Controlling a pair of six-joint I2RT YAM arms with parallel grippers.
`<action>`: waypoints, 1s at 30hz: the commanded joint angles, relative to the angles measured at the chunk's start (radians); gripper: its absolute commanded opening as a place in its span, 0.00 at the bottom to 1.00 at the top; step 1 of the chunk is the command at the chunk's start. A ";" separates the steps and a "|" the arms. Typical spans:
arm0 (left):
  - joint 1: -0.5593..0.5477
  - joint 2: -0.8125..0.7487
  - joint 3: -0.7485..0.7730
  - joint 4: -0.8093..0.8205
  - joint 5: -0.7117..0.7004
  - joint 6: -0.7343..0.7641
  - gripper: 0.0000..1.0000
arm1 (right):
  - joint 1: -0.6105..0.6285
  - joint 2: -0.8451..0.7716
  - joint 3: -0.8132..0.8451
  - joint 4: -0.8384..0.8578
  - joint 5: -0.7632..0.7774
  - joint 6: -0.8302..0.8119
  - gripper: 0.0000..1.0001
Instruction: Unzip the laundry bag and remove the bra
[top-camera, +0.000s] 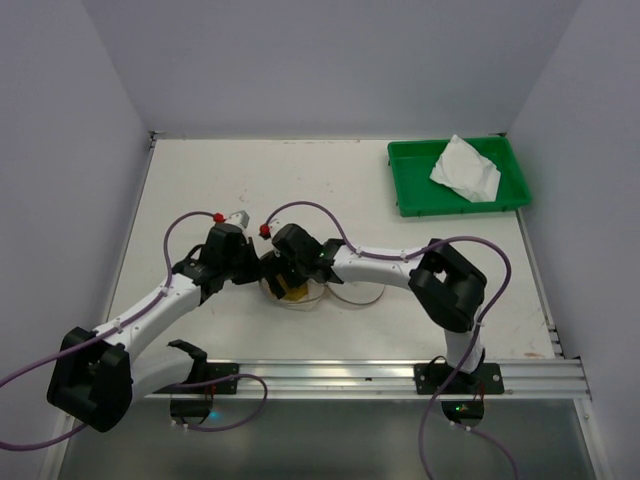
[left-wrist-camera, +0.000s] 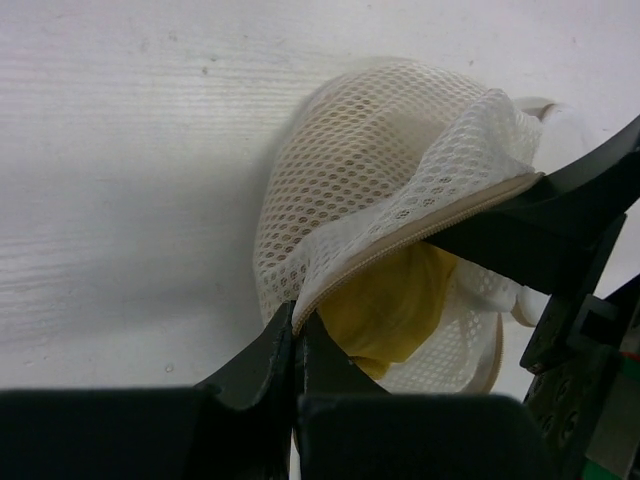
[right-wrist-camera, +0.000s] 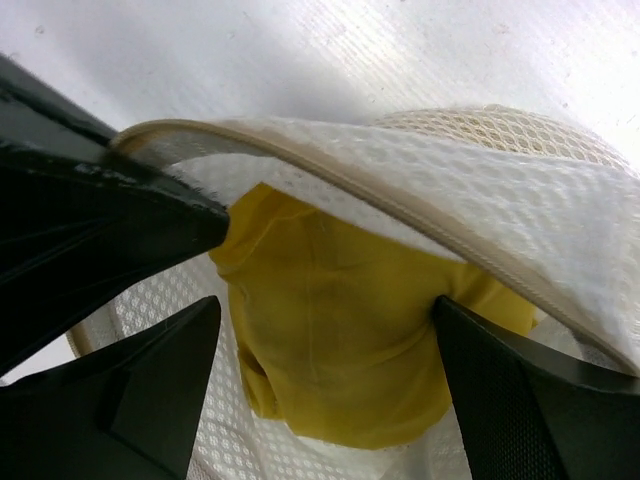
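Observation:
The laundry bag (left-wrist-camera: 360, 150) is a cream-white mesh pouch lying on the table, its zipped rim parted. My left gripper (left-wrist-camera: 297, 320) is shut on the zip edge of the laundry bag and holds the upper flap up. Inside lies the yellow bra (right-wrist-camera: 340, 340). My right gripper (right-wrist-camera: 325, 300) is open inside the mouth of the bag (right-wrist-camera: 520, 200), one finger on each side of the bra; the right finger touches the fabric and the left stands just off it. From above, both grippers meet over the bag (top-camera: 300, 297) at mid-table.
A green tray (top-camera: 410, 200) holding a crumpled white cloth (top-camera: 465, 168) stands at the back right. Grey walls close in the table on three sides. A metal rail (top-camera: 400, 378) carrying the arm bases runs along the near edge.

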 joint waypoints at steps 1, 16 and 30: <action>-0.001 -0.002 -0.005 0.035 -0.003 -0.011 0.00 | 0.008 0.079 0.076 -0.115 0.058 -0.025 0.89; 0.000 0.015 -0.015 0.038 -0.023 -0.007 0.00 | 0.006 -0.177 -0.100 0.012 0.035 -0.028 0.00; -0.001 0.026 -0.015 0.064 0.037 -0.021 0.00 | -0.061 -0.611 -0.339 0.457 -0.371 0.012 0.00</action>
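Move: The bra lies bunched in the open laundry bag just below the right gripper, level with it both ways and about 3 cm under its open fingers; for the left gripper it is roughly 7 cm to the right, 1 cm back and 5 cm below. The bag rim pinched by the left fingers stands some 7 cm left of the right gripper and 1 cm ahead of it. The bag's round lid lies about 16 cm to its right, level fore and aft and 4 cm down. Dip the right gripper a last 2 cm into the bag, shut its wide-open fingers on the bra, then ease right and raise it quickly some 19 cm, drawing back about 5 cm and swinging the fingertips up and out by about 30 degrees. Keep the left gripper closed on the zipper rim, nearly still, letting it settle about 1 cm to hold the bag. ##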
